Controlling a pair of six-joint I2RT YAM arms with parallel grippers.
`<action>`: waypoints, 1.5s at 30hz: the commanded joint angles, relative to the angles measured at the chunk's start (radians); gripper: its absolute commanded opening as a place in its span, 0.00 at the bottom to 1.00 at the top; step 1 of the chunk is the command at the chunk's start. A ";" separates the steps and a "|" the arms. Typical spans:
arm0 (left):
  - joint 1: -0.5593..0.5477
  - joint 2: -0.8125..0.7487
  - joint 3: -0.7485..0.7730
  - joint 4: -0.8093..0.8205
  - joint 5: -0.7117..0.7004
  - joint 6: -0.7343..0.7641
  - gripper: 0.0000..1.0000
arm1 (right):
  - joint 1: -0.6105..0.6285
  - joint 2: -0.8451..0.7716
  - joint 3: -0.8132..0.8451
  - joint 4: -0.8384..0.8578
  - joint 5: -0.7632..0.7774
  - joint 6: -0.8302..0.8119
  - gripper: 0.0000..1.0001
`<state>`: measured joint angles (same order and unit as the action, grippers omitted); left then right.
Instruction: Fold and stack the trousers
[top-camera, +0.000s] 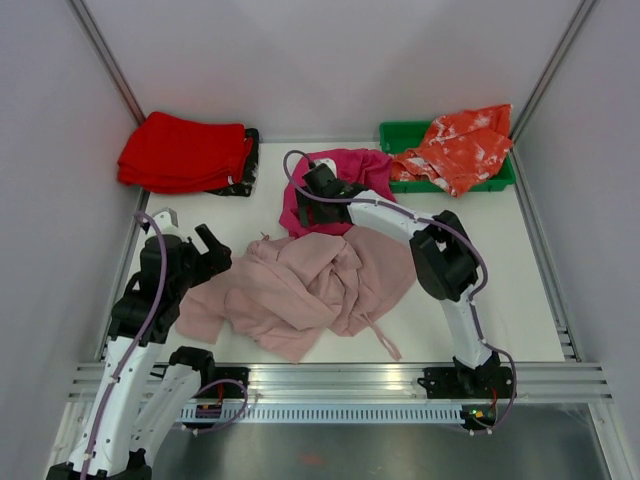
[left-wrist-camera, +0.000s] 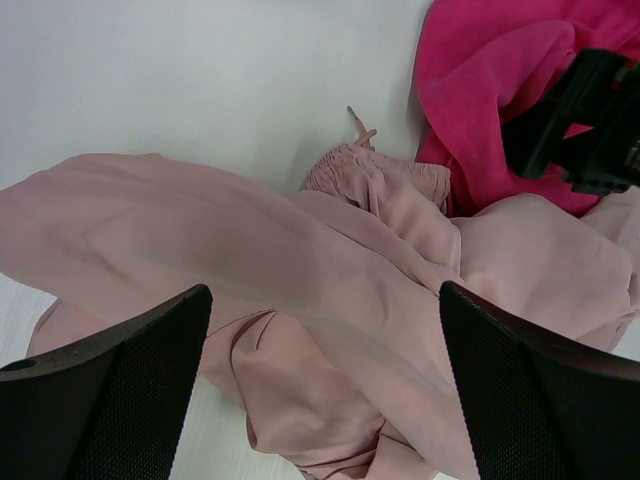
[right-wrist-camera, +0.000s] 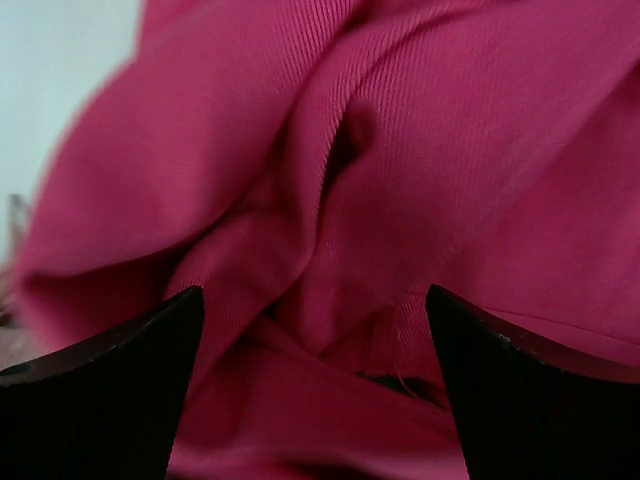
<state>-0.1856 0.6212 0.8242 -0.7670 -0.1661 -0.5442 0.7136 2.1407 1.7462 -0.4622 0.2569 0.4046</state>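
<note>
The pale pink trousers (top-camera: 300, 285) lie crumpled in a loose heap at the middle of the table, with a drawstring cord (top-camera: 383, 338) trailing toward the near edge. My left gripper (top-camera: 192, 235) hovers at the heap's left end, open; its wrist view shows the trousers (left-wrist-camera: 330, 300) spread below and between the wide jaws of the gripper (left-wrist-camera: 325, 390). My right gripper (top-camera: 312, 185) is open over the magenta garment (top-camera: 350, 168), just behind the trousers. In the right wrist view the gripper (right-wrist-camera: 315, 390) has only magenta fabric (right-wrist-camera: 380, 180) under it, nothing pinched.
A folded red stack (top-camera: 185, 152) sits at the back left. A green bin (top-camera: 398, 133) at the back right holds an orange and white garment (top-camera: 460, 145). Grey walls close in both sides. The trousers' far edge overlaps the magenta garment.
</note>
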 joint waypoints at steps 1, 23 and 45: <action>-0.002 0.015 0.006 0.044 0.047 0.055 1.00 | -0.003 0.044 0.036 0.026 -0.005 0.069 0.98; 0.000 0.054 -0.020 0.097 0.068 0.076 1.00 | -0.206 -0.025 0.378 0.243 0.071 -0.099 0.00; 0.000 0.112 -0.016 0.166 0.079 0.004 1.00 | -0.706 0.090 0.615 0.430 0.153 -0.164 0.00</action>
<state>-0.1856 0.7097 0.8112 -0.6613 -0.1013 -0.5095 -0.0441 2.2009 2.3539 -0.1291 0.5434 0.2573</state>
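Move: The right hand is open, over the near-left part of the magenta trousers, whose middle is about 5 cm ahead, 7 cm right and 6 cm below. The light-pink trousers centre about 19 cm back and straight behind it, at similar depth; the green basket lies some 15 cm ahead and 28 cm right. From the idle left hand, the magenta trousers are about 23 cm ahead, 25 cm right and 18 cm below. The right hand sinks, pinches the magenta trousers, then swings them forward, 35 cm up and about 45 cm right. ##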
